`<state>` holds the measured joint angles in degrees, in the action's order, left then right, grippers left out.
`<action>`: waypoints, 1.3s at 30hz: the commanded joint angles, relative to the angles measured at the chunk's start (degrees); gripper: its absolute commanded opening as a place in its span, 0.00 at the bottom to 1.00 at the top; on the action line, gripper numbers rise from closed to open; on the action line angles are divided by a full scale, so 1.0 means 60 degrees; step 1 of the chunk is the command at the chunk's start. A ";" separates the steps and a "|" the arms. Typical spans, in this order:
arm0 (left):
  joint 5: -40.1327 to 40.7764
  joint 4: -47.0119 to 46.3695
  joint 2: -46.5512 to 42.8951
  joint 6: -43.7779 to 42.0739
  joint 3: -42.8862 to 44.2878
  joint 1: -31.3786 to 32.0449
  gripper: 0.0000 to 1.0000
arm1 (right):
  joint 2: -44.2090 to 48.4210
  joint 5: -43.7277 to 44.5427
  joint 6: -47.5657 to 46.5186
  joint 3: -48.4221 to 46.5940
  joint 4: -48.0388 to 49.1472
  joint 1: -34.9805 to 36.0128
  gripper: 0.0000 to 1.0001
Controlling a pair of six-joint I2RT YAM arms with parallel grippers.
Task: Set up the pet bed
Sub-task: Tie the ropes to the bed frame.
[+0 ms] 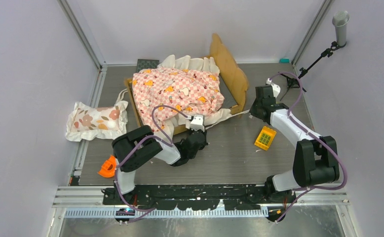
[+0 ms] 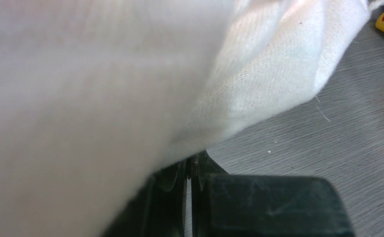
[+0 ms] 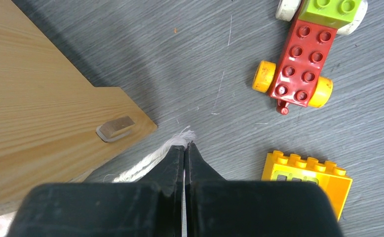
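The pet bed (image 1: 229, 69), a tan wooden frame with a wavy headboard on its right, stands at the middle back. A pink-checkered ruffled sheet (image 1: 177, 91) lies bunched over it. My left gripper (image 1: 199, 134) sits at the bed's front edge. In the left wrist view its jaws (image 2: 189, 159) are shut on the sheet's white hem (image 2: 259, 79), which drapes over the camera. My right gripper (image 1: 252, 112) is at the bed's front right corner (image 3: 42, 98). It (image 3: 185, 145) is shut on the frayed end of a white tie cord (image 3: 145, 163). A floral pillow (image 1: 97, 120) lies far left.
A yellow brick (image 1: 265, 138) (image 3: 308, 175) and a red brick car with yellow wheels (image 3: 303, 64) lie right of the bed. An orange piece (image 1: 107, 168) sits by the left arm's base. A dark square plate (image 1: 147, 64) lies behind the bed. White walls enclose the table.
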<state>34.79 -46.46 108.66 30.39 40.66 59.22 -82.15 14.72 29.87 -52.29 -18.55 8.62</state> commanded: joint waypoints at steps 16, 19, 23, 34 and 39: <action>0.0068 0.0077 0.0282 -0.0070 -0.0773 -0.0061 0.02 | -0.0150 0.0558 -0.0218 -0.0702 0.0261 -0.0479 0.01; -0.0776 -0.0299 0.0164 -0.0079 -0.0867 -0.0049 0.17 | -0.0019 0.0222 -0.0258 -0.0586 0.0264 -0.0473 0.05; -0.1594 -0.0242 -0.0272 -0.0054 -0.0890 0.0075 0.46 | 0.0317 0.0141 -0.0276 -0.0475 0.0117 -0.0482 0.33; -0.2095 0.2143 -0.2982 -0.0158 -0.1052 0.1386 0.71 | 0.2431 -0.0153 -0.0722 -0.0136 -0.0508 -0.0478 0.50; -0.1562 0.5801 -0.5678 -0.0034 -0.0387 0.1693 0.68 | 0.3778 -0.0820 -0.1142 -0.0085 -0.0598 -0.0463 0.53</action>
<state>22.41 -29.28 85.78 30.70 34.41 69.10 -65.25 13.13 25.98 -52.42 -21.91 5.76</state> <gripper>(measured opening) 0.685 0.515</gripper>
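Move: Level with the left hand's height or slightly below it in the bed's favour, the rope's knot at the bed frame's right front corner lies about 6 cm ahead and 11 cm right of that hand, with the blanket's white ruffle some 4 cm straight ahead. From the right hand the knot is roughly 10 cm left and 2 cm back, slightly lower. The headboard foot is 5 cm left and 2 cm ahead, and the toy truck 9 cm right and 3 cm ahead. Holding both rope ends taut at first, the shut grippers barely shift, the left one easing about 1 cm left and down. Then both open and let go: the left hand draws back some 11 cm from the bed, lifting late by about 6 cm and turning clockwise some 20 degrees, while the right edges right, then climbs about 9 cm above its rope end, fingers tilting up. ##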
